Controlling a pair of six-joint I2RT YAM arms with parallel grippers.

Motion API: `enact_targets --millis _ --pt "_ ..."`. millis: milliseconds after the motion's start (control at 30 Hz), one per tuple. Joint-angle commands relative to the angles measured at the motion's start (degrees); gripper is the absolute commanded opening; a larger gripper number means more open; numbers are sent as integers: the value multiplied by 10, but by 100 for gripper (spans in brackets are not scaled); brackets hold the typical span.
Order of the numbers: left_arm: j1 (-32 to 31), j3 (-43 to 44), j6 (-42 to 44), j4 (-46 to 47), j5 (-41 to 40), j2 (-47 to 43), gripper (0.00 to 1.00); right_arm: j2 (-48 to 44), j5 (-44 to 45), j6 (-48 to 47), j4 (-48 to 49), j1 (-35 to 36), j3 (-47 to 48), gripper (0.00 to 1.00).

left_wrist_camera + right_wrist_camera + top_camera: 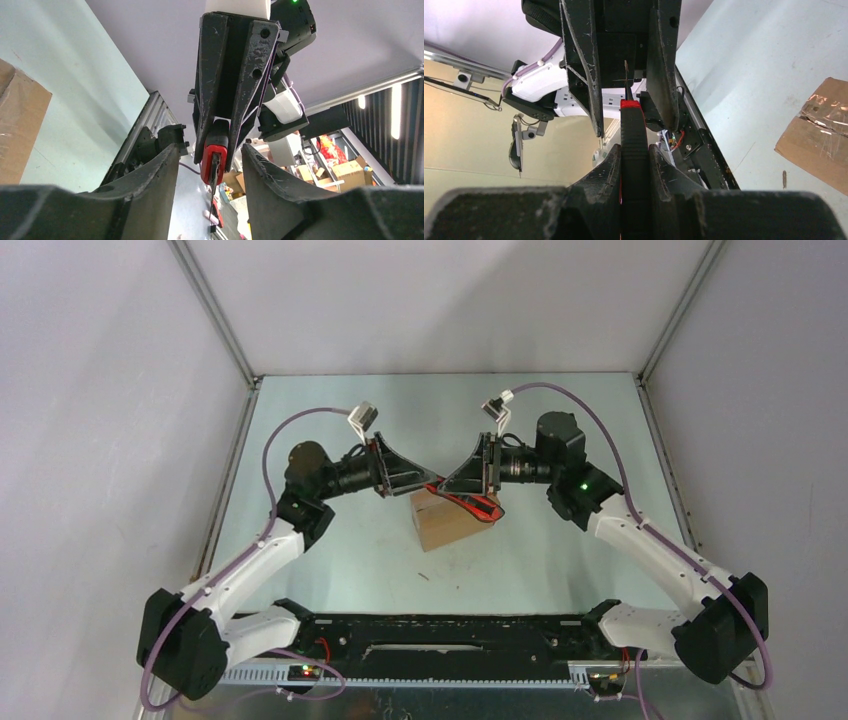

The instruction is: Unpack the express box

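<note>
The express box [448, 523], a small brown cardboard carton with clear tape on top, sits mid-table under both grippers; it also shows at the left edge of the left wrist view [20, 125] and at the right of the right wrist view [819, 150]. My right gripper [462, 480] is shut on the black-and-red handle of a knife [634, 135], its thin blade pointing at the left gripper. My left gripper [210, 150] is open. Its fingers [160, 170] stand on either side of the knife's red front end [214, 160] without touching it.
White enclosure walls with metal frame rails [215, 315] surround the pale table [560, 560]. A black base rail [450, 625] runs along the near edge between the arm bases. A small dark speck [425, 576] lies on the table in front of the box.
</note>
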Motion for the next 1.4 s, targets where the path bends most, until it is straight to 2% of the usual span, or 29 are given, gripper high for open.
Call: enact_targets --millis 0,200,300,400,467,500,567,633,733,867,1133,1233,1367 --pt "-1 31 5 21 34 9 51 7 -18 -22 -6 0 14 0" --pt "-6 32 9 11 36 24 35 19 -17 -46 -47 2 35 0" --pt "-6 27 -4 29 35 28 22 20 -17 -55 -58 3 38 0" --pt "-6 24 -8 30 32 30 0 20 -16 -55 -59 1 38 0" --pt "-6 18 -10 33 26 28 0 20 -18 -52 -55 0 38 2" --pt "-5 16 -9 31 21 26 0 20 -19 -51 -53 0 38 10" --pt "0 8 -8 30 5 21 0 19 -19 -51 -55 0 38 36" --pt "6 -7 -14 44 -16 12 0 13 -12 -54 -62 0 38 57" --pt "20 -24 -25 67 -36 -3 0 1 -2 -56 -69 -6 36 72" --pt "41 -46 -47 112 -55 -19 0 -17 4 -43 -55 -18 22 77" --pt "54 -73 -74 160 -93 -37 0 -39 30 35 44 -27 -27 75" --pt "54 -79 -81 170 -111 -41 0 -48 99 51 60 -11 -36 73" --pt "46 -92 -94 157 -168 -56 0 -76 279 56 82 50 -65 76"
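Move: The red knife is in the right hand's shut fingers, its nose between the left hand's open fingertips. Its middle is about 4 cm to the left hand's right, 2 cm back and 1 cm lower; from the right hand it is roughly 3 cm right, 2 cm back and 1 cm lower. The express box stands some 28 cm below the left hand, about 6 cm ahead and 3 cm right. Sinking a centimetre or two along with the right hand, the left hand shuts its fingers and pinches the knife's nose end. Only then does the right hand spread its fingers and let go, easing about 1.5 cm right, then forward. The left draws the knife some 5 cm forward-left and slightly up, turning about 15 degrees counter-clockwise. ##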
